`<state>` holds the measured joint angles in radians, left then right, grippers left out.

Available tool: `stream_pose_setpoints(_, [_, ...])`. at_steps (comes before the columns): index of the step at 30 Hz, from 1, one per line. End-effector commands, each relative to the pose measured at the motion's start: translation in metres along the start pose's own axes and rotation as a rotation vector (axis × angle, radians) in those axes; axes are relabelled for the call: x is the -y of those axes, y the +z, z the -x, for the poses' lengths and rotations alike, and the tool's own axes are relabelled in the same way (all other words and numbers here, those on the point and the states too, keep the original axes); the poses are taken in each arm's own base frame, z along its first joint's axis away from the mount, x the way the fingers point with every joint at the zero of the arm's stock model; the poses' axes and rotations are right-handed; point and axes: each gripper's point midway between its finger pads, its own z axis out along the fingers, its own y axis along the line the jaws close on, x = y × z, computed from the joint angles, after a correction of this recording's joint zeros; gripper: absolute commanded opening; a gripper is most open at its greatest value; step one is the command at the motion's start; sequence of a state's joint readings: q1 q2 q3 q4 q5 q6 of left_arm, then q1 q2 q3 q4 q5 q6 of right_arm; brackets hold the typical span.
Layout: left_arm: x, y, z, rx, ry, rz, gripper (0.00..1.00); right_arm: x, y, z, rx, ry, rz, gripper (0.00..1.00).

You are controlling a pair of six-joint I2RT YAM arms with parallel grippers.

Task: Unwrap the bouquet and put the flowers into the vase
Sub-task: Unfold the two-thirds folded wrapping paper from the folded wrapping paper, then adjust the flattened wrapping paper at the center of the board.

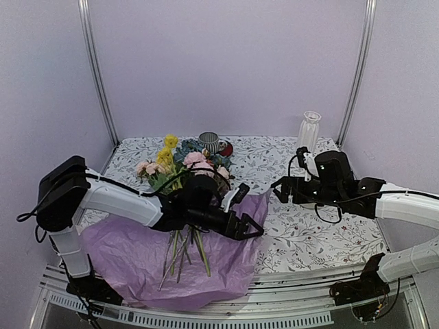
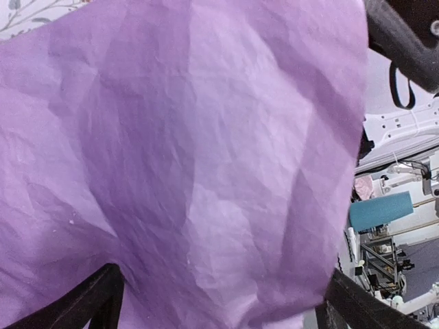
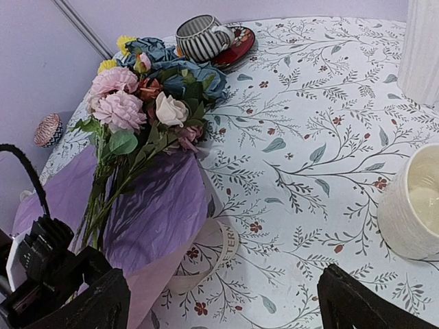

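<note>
The bouquet lies unwrapped. Its flowers (image 1: 180, 163) (image 3: 140, 96) rest with green stems (image 1: 182, 252) on the crinkled purple tissue paper (image 1: 134, 264) (image 3: 154, 209), which is spread flat at front left. A loose beige ribbon (image 3: 223, 250) curls beside the paper's edge. My left gripper (image 1: 250, 212) (image 2: 219, 312) hovers open over the paper's right edge, and the paper (image 2: 199, 157) fills its view between both fingers. My right gripper (image 1: 280, 190) (image 3: 226, 305) stands open above the tablecloth, right of the ribbon, holding nothing. The white ribbed vase (image 1: 310, 130) (image 3: 422, 48) stands upright at back right.
A striped grey cup (image 1: 209, 142) (image 3: 199, 38) on a red saucer (image 3: 239, 46) sits behind the flowers. A cream mug (image 3: 411, 205) stands close to my right gripper. A small striped round object (image 3: 48, 130) lies at the table's left. The floral tablecloth (image 1: 322, 233) covers the table.
</note>
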<state>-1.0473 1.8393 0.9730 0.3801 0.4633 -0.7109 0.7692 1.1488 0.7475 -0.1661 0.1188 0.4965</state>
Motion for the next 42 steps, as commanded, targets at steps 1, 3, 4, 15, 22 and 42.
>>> stream_pose_setpoints(1, [0.038,-0.024,0.029,0.076,0.079,-0.042,0.98,0.002,-0.005,0.001,-0.003,0.009,-0.008,0.97])
stream_pose_setpoints(3, [0.052,-0.043,0.040,0.110,0.111,-0.031,0.98,-0.002,-0.006,0.001,-0.009,0.002,0.011,0.97])
stream_pose_setpoints(4, [0.059,-0.052,0.045,0.129,0.123,-0.026,0.98,-0.005,-0.005,0.000,-0.017,-0.004,0.025,0.97])
stream_pose_setpoints(15, [0.049,-0.150,0.066,0.284,0.133,0.264,0.98,-0.015,-0.026,0.021,-0.016,-0.019,0.030,0.97])
stream_pose_setpoints(22, [0.016,-0.217,0.050,0.351,0.072,0.436,0.98,-0.074,-0.049,0.054,-0.018,-0.116,0.244,0.93])
stream_pose_setpoints(42, [-0.058,-0.240,0.013,0.357,-0.089,0.565,0.98,-0.158,0.064,-0.038,-0.279,-0.102,0.420,0.70])
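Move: The crossing of the flower stems on the purple wrapping paper lies some 21 cm left of the left hand, 12 cm ahead and 10 cm below; the paper's right edge is level with it, about 2 cm to its right and 7 cm below. From the right hand the stem crossing is about 26 cm left, straight level and 16 cm below, with the flower heads 20 cm farther out. The mug stands some 8 cm ahead, 10 cm right and 12 cm below the right hand. The left hand, fingers still wide open, comes away from the paper's right flap by rising about 16 cm, then swings some 23 cm left towards the stems, turning about 35 degrees counter-clockwise and sinking again by half that rise. The right hand waits, then arcs up about 12 cm and some 17 cm left towards the stems from the other side, turning counter-clockwise, and ends sinking with its empty fingers beginning to close. ##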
